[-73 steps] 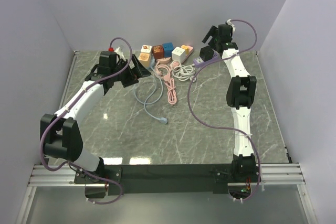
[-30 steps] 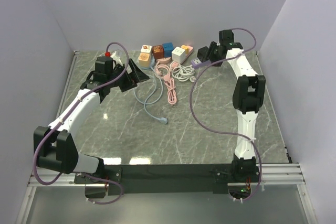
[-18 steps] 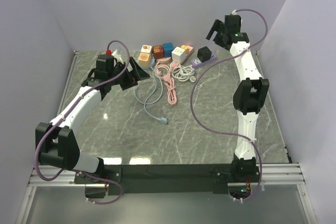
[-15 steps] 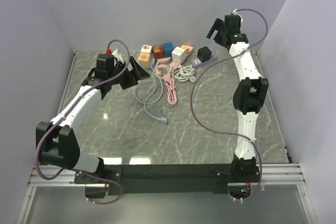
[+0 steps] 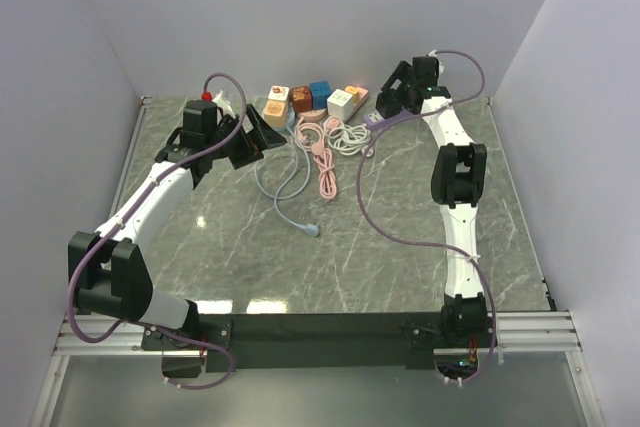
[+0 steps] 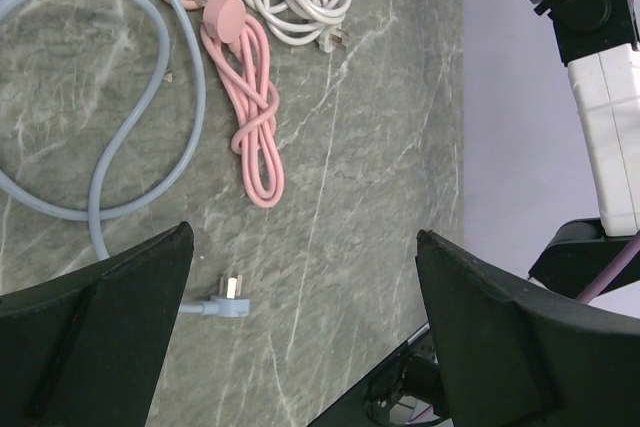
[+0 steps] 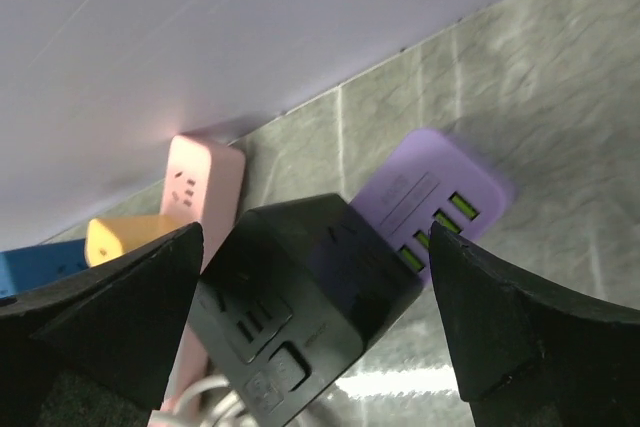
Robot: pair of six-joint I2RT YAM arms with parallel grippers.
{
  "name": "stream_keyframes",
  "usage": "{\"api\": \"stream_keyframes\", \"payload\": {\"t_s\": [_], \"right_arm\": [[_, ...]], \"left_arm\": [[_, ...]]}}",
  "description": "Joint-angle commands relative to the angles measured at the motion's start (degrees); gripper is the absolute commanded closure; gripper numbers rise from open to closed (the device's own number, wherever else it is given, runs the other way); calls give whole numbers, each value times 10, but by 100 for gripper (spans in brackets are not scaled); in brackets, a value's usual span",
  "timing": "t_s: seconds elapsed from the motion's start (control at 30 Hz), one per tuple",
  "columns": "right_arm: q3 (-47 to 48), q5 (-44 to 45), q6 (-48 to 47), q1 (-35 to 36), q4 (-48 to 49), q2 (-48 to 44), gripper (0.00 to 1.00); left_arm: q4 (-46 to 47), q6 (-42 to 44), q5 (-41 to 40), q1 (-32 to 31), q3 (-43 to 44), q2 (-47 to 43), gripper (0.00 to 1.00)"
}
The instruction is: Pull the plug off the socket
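Observation:
A black cube plug [image 7: 300, 297] sits in a purple power strip [image 7: 435, 192] at the back of the table. My right gripper [image 7: 315, 277] is open; its fingers stand on either side of the black plug with a gap on both sides. In the top view the right gripper [image 5: 393, 97] hangs over the plug and mostly hides it; the purple strip [image 5: 376, 118] shows beside it. My left gripper [image 5: 258, 134] is open and empty, back left, over the marble; in its wrist view the left gripper [image 6: 303, 247] is above the table with the cables.
A row of coloured socket blocks [image 5: 320, 94] and a pink strip [image 7: 205, 182] lie left of the plug. A white cable coil [image 5: 348, 135], a pink cable [image 5: 322, 162] and a blue cable ending in a plug [image 6: 225, 302] lie mid-table. Walls stand close behind.
My right gripper, raised toward the back wall half a second ago, has come back down and left over the black plug. The left arm has barely moved.

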Motion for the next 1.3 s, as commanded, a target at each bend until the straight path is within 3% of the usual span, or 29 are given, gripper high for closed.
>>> {"api": "stream_keyframes", "payload": {"t_s": [0.0,0.37,0.9,1.27], "right_arm": [[37,-63,65,-14,9,11,0],[47,-99,65,-17,-11,33,0],[-9,-78,-73,-14,-201,-29,3],[-269,-78,-113,-5,-221,-198,3]], "left_arm": [[26,-14,0,-2,4,-6,1],[37,-31,1,-2,1,5,0],[53,-40,15,-3,-10,-3,1],[70,-39,13,-10,-51,-23,1]]}}
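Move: The black cube plug sits practically at the right hand point, between the wide-open fingers: about 1 cm to the left and 2 cm below. The purple socket strip lies right under it, some 6 cm below the hand. The white cube stands level, about 15 cm to the left; the white cord coil lies about 12 cm left and 8 cm back. From the left hand the plug is some 31 cm ahead, 35 cm right and 16 cm below. Keep the right fingers nearly wide open astride the black cube plug and settle them: roll the hand's left side up about 10 degrees while easing a centimetre left, then roll back and sink slightly. Then draw the hand straight back at low height, about 11 cm in all and mostly in one quick pull, tipping the fingers down nearly 20 degrees and dragging plug and purple strip along. ##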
